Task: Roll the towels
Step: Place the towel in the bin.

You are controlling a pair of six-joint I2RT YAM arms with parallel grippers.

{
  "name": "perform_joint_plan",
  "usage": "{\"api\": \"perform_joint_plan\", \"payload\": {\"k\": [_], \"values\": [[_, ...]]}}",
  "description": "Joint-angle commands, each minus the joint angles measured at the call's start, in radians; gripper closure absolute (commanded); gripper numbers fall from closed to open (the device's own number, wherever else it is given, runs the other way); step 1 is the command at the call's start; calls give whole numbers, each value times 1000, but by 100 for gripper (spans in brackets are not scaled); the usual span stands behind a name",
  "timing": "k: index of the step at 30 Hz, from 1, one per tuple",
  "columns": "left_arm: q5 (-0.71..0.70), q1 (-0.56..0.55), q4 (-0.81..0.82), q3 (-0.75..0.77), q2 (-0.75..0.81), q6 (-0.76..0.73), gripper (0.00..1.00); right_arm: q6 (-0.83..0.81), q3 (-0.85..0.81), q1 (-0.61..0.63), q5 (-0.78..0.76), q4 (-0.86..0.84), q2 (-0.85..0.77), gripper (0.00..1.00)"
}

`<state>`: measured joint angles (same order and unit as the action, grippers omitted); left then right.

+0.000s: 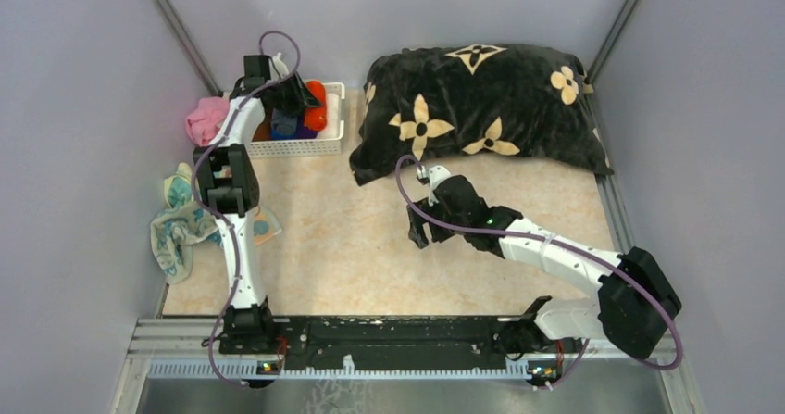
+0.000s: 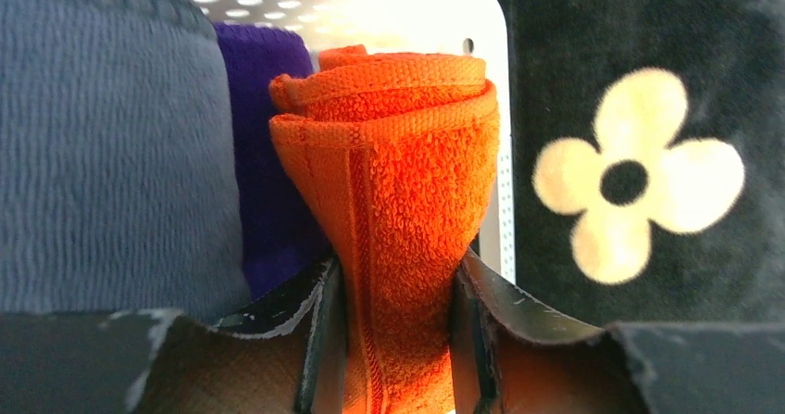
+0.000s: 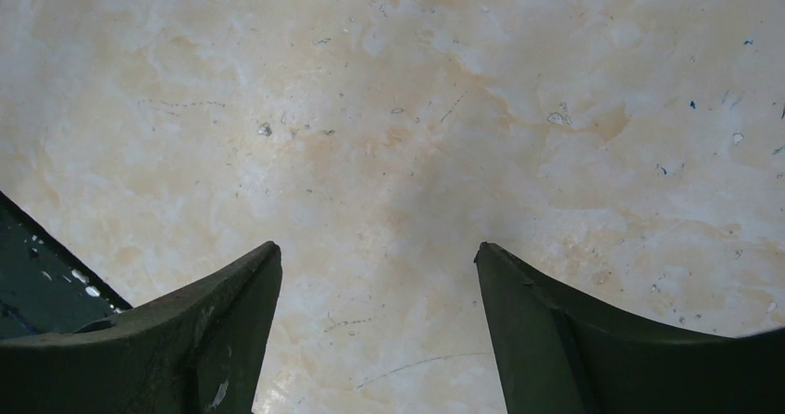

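Observation:
A rolled orange-red towel (image 2: 398, 155) stands upright in the right end of the white basket (image 2: 491, 53), and my left gripper (image 2: 398, 284) is shut on its lower part. From above, that gripper (image 1: 298, 94) reaches into the basket (image 1: 296, 147) with the orange towel (image 1: 317, 108) at its tip. A pale yellow towel with teal patches (image 1: 180, 224) lies crumpled at the table's left edge. My right gripper (image 3: 380, 257) hangs open over bare table, with nothing between its fingers; from above it (image 1: 419, 231) sits mid-table.
A grey-blue towel (image 2: 102, 155) and a purple one (image 2: 268, 155) stand in the basket left of the orange roll. A pink cloth (image 1: 205, 119) lies left of the basket. The big black flowered cushion (image 1: 481, 108) fills the back right, close to the basket.

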<state>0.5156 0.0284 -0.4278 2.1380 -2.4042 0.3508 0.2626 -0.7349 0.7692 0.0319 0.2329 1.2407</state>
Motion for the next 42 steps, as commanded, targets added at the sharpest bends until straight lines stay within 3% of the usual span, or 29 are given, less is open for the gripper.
{"api": "perform_joint_plan", "payload": {"k": [1, 9, 12, 15, 21, 32, 36, 42], "values": [[71, 8, -64, -13, 94, -9, 89, 17, -11, -8, 14, -28, -43, 23], [41, 3, -112, 10, -16, -41, 82, 29, 8, -7, 18, -41, -43, 23], [-12, -4, -101, 7, -54, -55, 68, 29, 12, -8, 24, -51, -31, 23], [-42, -5, -76, 0, -73, -62, 60, 29, 8, -8, 31, -55, -17, 23], [-80, -5, -33, -32, -18, -61, 36, 32, 17, -8, 36, -62, -29, 23], [-94, -4, 7, -58, 62, -30, 23, 35, 21, -8, 34, -43, -65, 23], [-95, -3, 35, -74, 110, -9, 1, 36, 26, -7, 34, -44, -79, 23], [-139, -1, 41, -105, 193, 1, 1, 37, 25, -8, 40, -37, -98, 23]]}}
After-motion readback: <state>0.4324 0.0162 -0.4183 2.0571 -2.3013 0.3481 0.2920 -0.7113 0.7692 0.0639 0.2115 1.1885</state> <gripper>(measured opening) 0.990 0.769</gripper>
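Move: The left gripper still holds the rolled orange towel over the bin's right part. Its resting spot, on top of the purple and white rolls, is about 4 cm below the hand and 1 cm back. The grey roll lies some 7 cm to the hand's left and 2 cm back. The bin's right wall is about 8 cm to the hand's right and 2 cm back. From the right gripper, the spot is roughly 37 cm ahead, 25 cm left and a little below. Ease the left gripper up and back a centimetre or two with the orange towel still pinched, then lower it about 4 cm to set the towel onto the rolls in the bin. Hold it low and open the fingers wide to let go of the towel, then lift clear by some 5 cm, leaving the fingers open. ##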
